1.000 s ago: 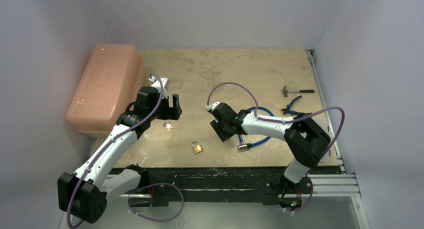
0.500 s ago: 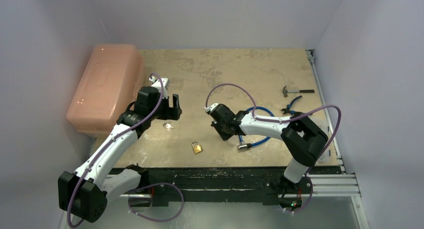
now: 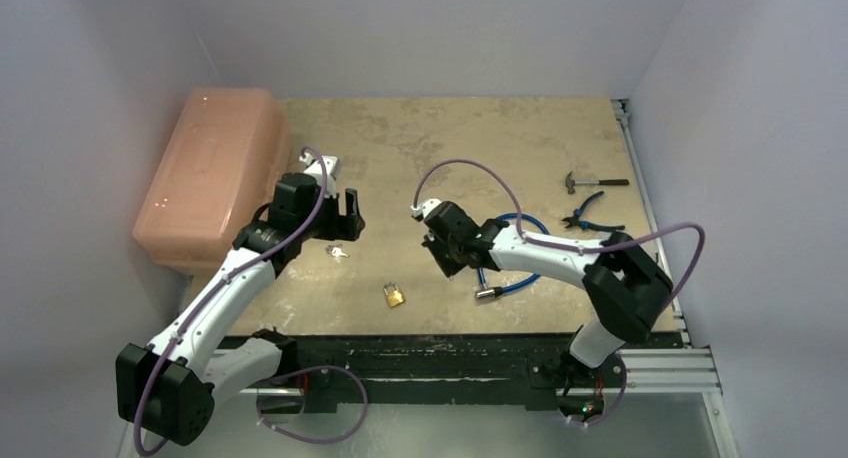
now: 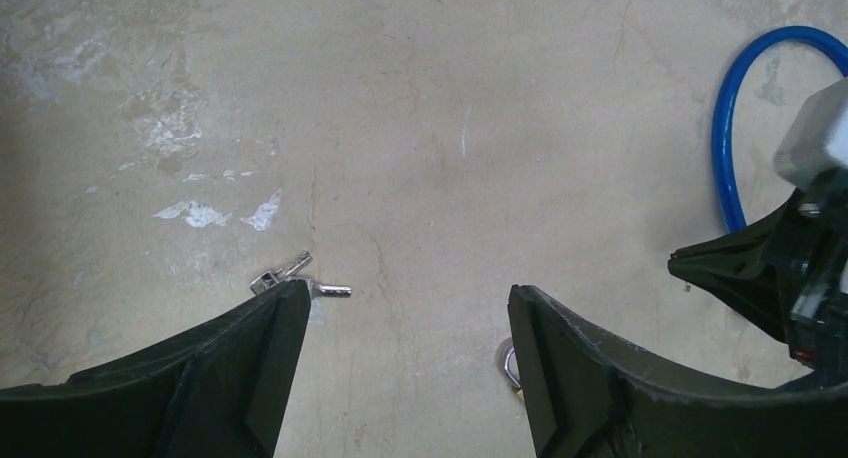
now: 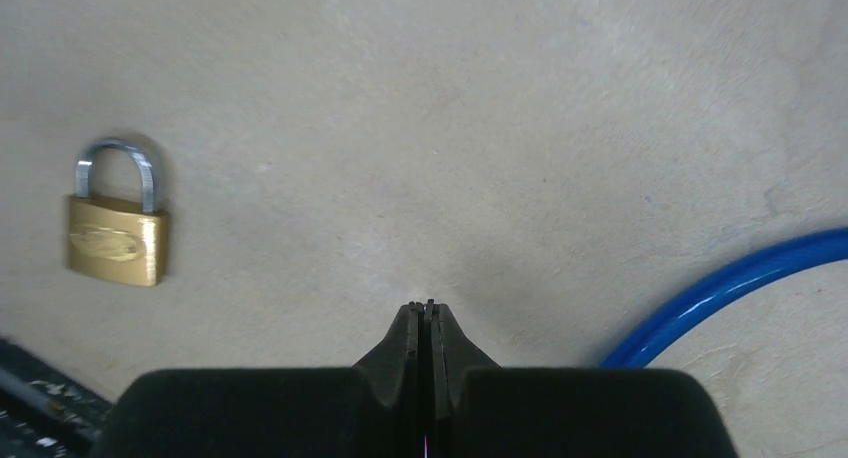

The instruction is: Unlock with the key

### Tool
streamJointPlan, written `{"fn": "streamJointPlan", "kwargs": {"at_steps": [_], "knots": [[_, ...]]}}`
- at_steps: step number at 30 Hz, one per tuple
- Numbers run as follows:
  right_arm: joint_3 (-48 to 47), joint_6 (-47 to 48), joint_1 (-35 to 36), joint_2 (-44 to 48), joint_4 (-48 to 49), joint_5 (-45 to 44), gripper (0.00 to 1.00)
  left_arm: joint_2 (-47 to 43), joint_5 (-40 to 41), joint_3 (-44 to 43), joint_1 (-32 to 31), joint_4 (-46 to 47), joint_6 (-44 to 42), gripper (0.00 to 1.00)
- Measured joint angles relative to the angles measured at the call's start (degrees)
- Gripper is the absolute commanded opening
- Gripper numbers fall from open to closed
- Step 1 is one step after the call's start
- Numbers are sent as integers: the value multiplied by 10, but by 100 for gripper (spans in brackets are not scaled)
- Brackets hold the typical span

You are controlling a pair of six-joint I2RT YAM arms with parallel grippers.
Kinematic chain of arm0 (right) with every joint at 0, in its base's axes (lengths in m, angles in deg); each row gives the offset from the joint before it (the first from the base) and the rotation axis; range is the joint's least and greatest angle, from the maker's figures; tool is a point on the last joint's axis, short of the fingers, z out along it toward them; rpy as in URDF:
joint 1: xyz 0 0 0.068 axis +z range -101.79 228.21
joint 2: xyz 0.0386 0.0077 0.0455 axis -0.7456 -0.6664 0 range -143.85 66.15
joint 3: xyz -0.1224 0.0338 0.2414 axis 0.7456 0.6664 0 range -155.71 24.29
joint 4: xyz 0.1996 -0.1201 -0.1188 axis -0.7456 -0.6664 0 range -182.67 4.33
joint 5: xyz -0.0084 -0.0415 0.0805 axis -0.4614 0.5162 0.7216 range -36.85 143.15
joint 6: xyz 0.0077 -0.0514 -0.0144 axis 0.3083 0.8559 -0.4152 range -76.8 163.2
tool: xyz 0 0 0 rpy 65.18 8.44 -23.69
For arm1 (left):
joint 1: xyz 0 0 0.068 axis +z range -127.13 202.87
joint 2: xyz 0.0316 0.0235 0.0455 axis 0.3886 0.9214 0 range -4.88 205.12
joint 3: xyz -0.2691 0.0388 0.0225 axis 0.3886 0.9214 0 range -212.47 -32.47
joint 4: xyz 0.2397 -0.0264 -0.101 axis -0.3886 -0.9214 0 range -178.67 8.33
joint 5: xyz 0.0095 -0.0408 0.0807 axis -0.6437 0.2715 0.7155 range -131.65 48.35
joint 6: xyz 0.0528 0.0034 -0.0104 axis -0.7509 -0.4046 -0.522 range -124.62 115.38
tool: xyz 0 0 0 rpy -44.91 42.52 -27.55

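A small silver key [image 3: 337,251] [image 4: 300,279] lies flat on the tan table. A brass padlock [image 3: 394,296] [image 5: 116,228] with its steel shackle closed lies nearer the front edge. My left gripper [image 3: 345,215] [image 4: 405,308] hangs open above the table, its left finger's tip partly covering the key; the padlock's shackle [image 4: 510,363] peeks out beside the right finger. Right of the padlock, my right gripper [image 3: 441,259] [image 5: 428,306] hovers shut with nothing between its fingers.
A blue cable lock [image 3: 515,263] [image 5: 730,293] loops under the right arm. A hammer [image 3: 590,182] and pliers [image 3: 585,214] lie at the far right. A translucent pink bin [image 3: 205,173] stands at the left edge.
The right gripper's jaws have closed and its wrist has shifted slightly up. The left arm, key and padlock have stayed put.
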Motion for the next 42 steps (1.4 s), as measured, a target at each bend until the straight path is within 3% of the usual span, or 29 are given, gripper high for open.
{"fn": "streamJointPlan", "kwargs": {"at_steps": [8, 16, 25, 42], "knots": [[22, 2, 0, 135, 59, 89, 0, -40, -111, 0, 0, 20, -2, 71], [55, -23, 0, 264, 155, 212, 0, -117, -264, 16, -1, 98, 12, 58], [77, -114, 0, 380, 299, 270, 0, -186, -397, 61, -1, 267, 136, 44], [74, -202, 0, 388, 410, 327, 0, -189, -521, 63, -2, 457, 290, 32]]}}
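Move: The key is already pinched in the right fingers, about 3 cm above the table. It lies some 20 cm right of the left gripper, 4 cm back and 12 cm below; loose keys lie almost under that gripper, 2 cm left and 13 cm down. From the right hand the left gripper is 20 cm left, 4 cm ahead and 12 cm up; the padlock is 11 cm left and 5 cm back, the cable lock's barrel 8 cm right and 4 cm back, both about 3 cm below. Right lifts the held key about 35 cm, left rises 20, fingers narrowing, both drawing back to face each other. ##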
